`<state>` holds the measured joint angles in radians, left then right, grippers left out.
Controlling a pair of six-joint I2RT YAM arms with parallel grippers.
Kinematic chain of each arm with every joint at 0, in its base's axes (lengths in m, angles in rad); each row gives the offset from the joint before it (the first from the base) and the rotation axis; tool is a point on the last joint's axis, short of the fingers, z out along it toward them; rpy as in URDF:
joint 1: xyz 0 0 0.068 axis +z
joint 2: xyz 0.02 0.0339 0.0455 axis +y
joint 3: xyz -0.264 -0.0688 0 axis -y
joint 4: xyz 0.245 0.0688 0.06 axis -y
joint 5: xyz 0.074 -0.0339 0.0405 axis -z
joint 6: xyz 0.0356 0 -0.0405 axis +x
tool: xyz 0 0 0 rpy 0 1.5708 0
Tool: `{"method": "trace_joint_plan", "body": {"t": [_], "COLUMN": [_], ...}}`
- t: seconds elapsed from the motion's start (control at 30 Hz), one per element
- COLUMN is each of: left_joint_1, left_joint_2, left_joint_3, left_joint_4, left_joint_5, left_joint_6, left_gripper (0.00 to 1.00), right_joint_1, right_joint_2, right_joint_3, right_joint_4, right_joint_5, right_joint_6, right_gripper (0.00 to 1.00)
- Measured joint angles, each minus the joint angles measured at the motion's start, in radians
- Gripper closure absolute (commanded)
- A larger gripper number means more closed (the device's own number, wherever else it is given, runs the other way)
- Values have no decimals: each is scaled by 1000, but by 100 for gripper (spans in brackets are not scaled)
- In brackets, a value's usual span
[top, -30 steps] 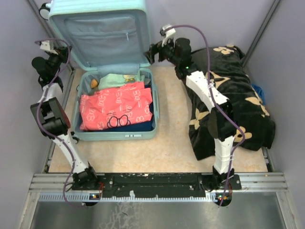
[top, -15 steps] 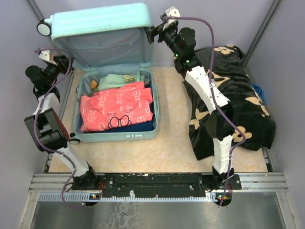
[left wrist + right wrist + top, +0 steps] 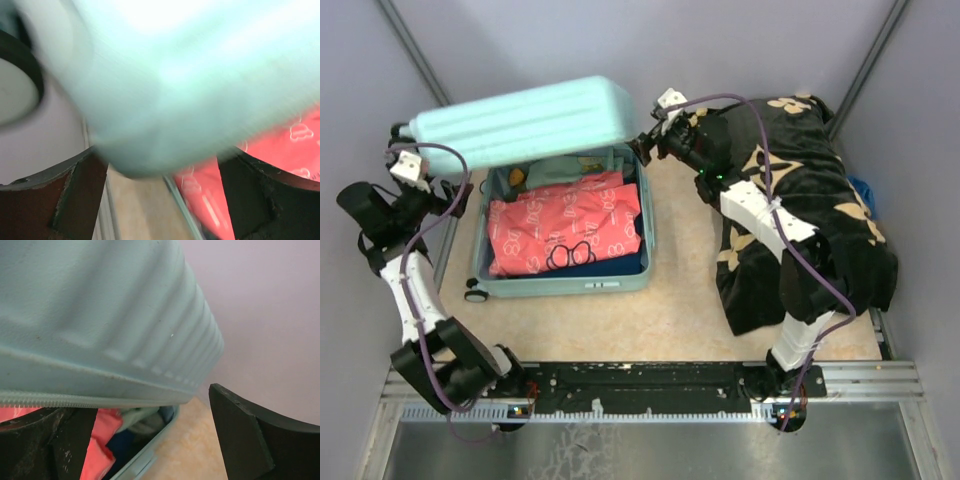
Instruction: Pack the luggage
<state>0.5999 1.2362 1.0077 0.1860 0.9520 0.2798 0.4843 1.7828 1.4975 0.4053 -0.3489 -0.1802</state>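
The luggage (image 3: 520,120) is a pale mint suitcase on the floor, its ribbed lid tilted halfway down over the base (image 3: 565,285). Red printed clothes (image 3: 565,225) and darker items fill the base. My left gripper (image 3: 453,197) is open beside the lid's left end. In the left wrist view the blurred lid (image 3: 190,75) hangs above the open left gripper (image 3: 160,200), touching neither finger. My right gripper (image 3: 642,142) is open at the lid's right corner. In the right wrist view the lid corner (image 3: 125,330) lies over the left finger (image 3: 50,445) of the right gripper (image 3: 150,440); the right finger stands apart.
A black blanket with tan flowers (image 3: 820,200) lies heaped on the right, under my right arm. A small blue item (image 3: 863,190) shows behind it. Purple walls close in on three sides, and a suitcase wheel (image 3: 475,293) sticks out at the base's near left corner.
The lid swung down from upright to half shut. My left gripper opened and moved toward the front. My right gripper shifted a little alongside the lid's right corner.
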Motion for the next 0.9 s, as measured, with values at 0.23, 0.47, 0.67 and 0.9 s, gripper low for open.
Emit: {"method": "trace_joint_plan", "body": {"t": [0.23, 0.47, 0.67, 0.9], "left_joint_1": [79, 80, 80, 79], "left_joint_2": [-223, -403, -414, -245], "left_joint_3": [-35, -45, 78, 344], "left_joint_4": [-578, -997, -1371, -1539], "left_joint_5": [-110, -386, -445, -331], "left_joint_6": [331, 617, 915, 945], "left_gripper": [10, 9, 7, 19], "right_joint_1": [-1, -37, -116, -168], "right_joint_2": [-123, -295, -429, -438], "right_joint_3": [-224, -425, -516, -536], "right_joint_4": [-22, -122, -315, -580], "right_joint_5": [-86, -195, -347, -485], "right_joint_6": [-10, -91, -251, -388], "right_gripper": [11, 7, 6, 14]}}
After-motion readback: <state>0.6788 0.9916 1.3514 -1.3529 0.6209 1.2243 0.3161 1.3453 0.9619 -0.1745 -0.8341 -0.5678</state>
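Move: The half-closed suitcase lid has its middle some 10 cm ahead of the left gripper and 18 cm to its right, about level with it. From the right gripper, the lid's middle is about 21 cm to the left, hardly farther out and about level. The suitcase's bottom shell lies about 12 cm back and 21 cm left of the right gripper, roughly 28 cm below. The black blanket is about 8 cm back and 34 cm right of that gripper, some 30 cm lower. Draw both open grippers back towards the robot and down as the lid comes over. Bring the left one about 20 cm back along the suitcase's left side, sinking some 10 cm and then climbing half of that, while its wrist tips down and rolls left side up. Take the right one equally far back and down, also veering right, off the suitcase's right side, and turn it counter-clockwise about 20 degrees. ##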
